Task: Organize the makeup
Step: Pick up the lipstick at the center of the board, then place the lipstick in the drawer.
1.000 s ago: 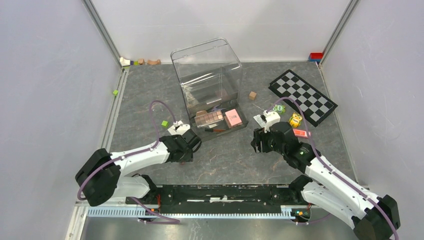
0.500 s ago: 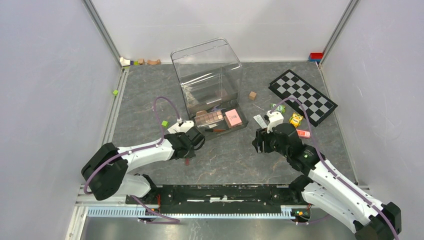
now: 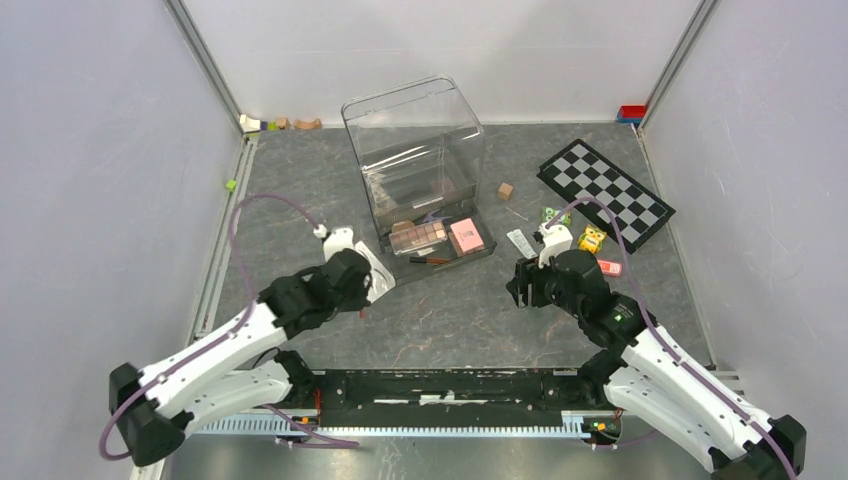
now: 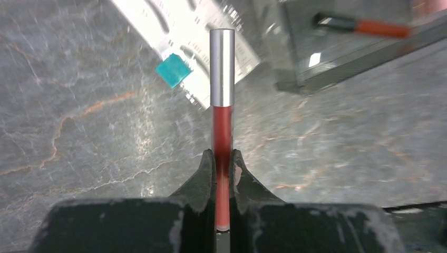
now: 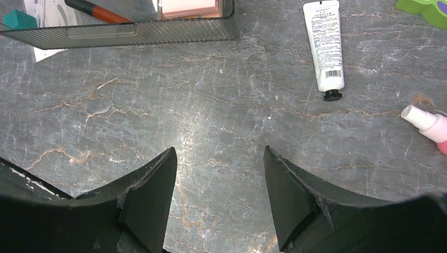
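My left gripper [image 4: 223, 158] is shut on a thin red lip tube [image 4: 222, 126] with a silver cap, held off the table and pointing away from me. In the top view the left gripper [image 3: 360, 298] hangs just left of the clear organizer's tray [image 3: 482, 250]. That tray holds a brown eyeshadow palette [image 3: 418, 237], a pink compact [image 3: 466, 236] and a red pencil [image 5: 100, 10]. A white eyebrow card [image 4: 184, 31] lies under the tube's tip. My right gripper [image 5: 219, 158] is open over bare table, with a white tube [image 5: 324, 42] and a pink bottle [image 5: 429, 124] lying beyond it.
The tall clear box [image 3: 415, 140] stands behind the tray. A teal cube [image 4: 173, 71] sits on the card. The checkerboard [image 3: 605, 192], a green toy [image 3: 555, 215], a yellow toy [image 3: 591, 240] and a brown cube [image 3: 506, 190] lie to the right. Small blocks [image 3: 275, 124] sit in the back left corner.
My left gripper closed on the red tube and moved it left while turning. The right arm shifted only slightly and stayed open.
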Tool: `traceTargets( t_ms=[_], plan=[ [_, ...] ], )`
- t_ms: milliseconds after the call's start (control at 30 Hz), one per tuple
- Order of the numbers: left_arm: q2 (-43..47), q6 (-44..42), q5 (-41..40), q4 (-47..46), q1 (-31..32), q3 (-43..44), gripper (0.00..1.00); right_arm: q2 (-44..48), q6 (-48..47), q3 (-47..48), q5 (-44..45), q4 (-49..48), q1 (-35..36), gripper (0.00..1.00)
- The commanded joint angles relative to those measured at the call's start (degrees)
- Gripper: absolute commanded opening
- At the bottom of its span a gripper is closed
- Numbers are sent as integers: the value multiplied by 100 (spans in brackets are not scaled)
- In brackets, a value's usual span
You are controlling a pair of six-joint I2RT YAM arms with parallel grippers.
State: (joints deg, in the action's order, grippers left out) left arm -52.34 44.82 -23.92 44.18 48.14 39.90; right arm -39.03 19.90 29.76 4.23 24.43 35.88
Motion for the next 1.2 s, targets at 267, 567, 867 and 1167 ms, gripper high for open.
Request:
traceTargets(
  t_ms=[267,567,867,1167],
  plan=[
    [-989,-3392,1272,-567,61,2053,2,388,10,-98,145,51,16,68],
    [-1625,-5872,1919,-1896,99,1905,2,741,53,-216,167,175,16,68],
    [-2949,-7256,1174,-2153,98,2334,2,849,-18,-181,235,434,16,69],
    [-3893,-8209,760,-2580,90,2630,2,945,-1,-189,282,537,9,69]
  ],
)
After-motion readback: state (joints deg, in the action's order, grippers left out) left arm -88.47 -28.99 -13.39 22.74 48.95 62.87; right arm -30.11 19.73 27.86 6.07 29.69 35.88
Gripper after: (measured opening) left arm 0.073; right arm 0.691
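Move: The left hand already holds the lipstick, and the middle of the organizer's open tray lies about 13 cm ahead, 15 cm right and 9 cm below. In the tray, the eyeshadow palette is some 15 cm ahead and 10 right, the pink box 15 ahead and 20 right, the black-capped lip gloss 10 ahead and 13 right. The teal block lies 5 cm ahead, 2 left. From the right hand, the tray is roughly 8 cm ahead, 15 left. Left hand carries the held lipstick up 9 cm, then right, forward and down over the tray, turning clockwise. ##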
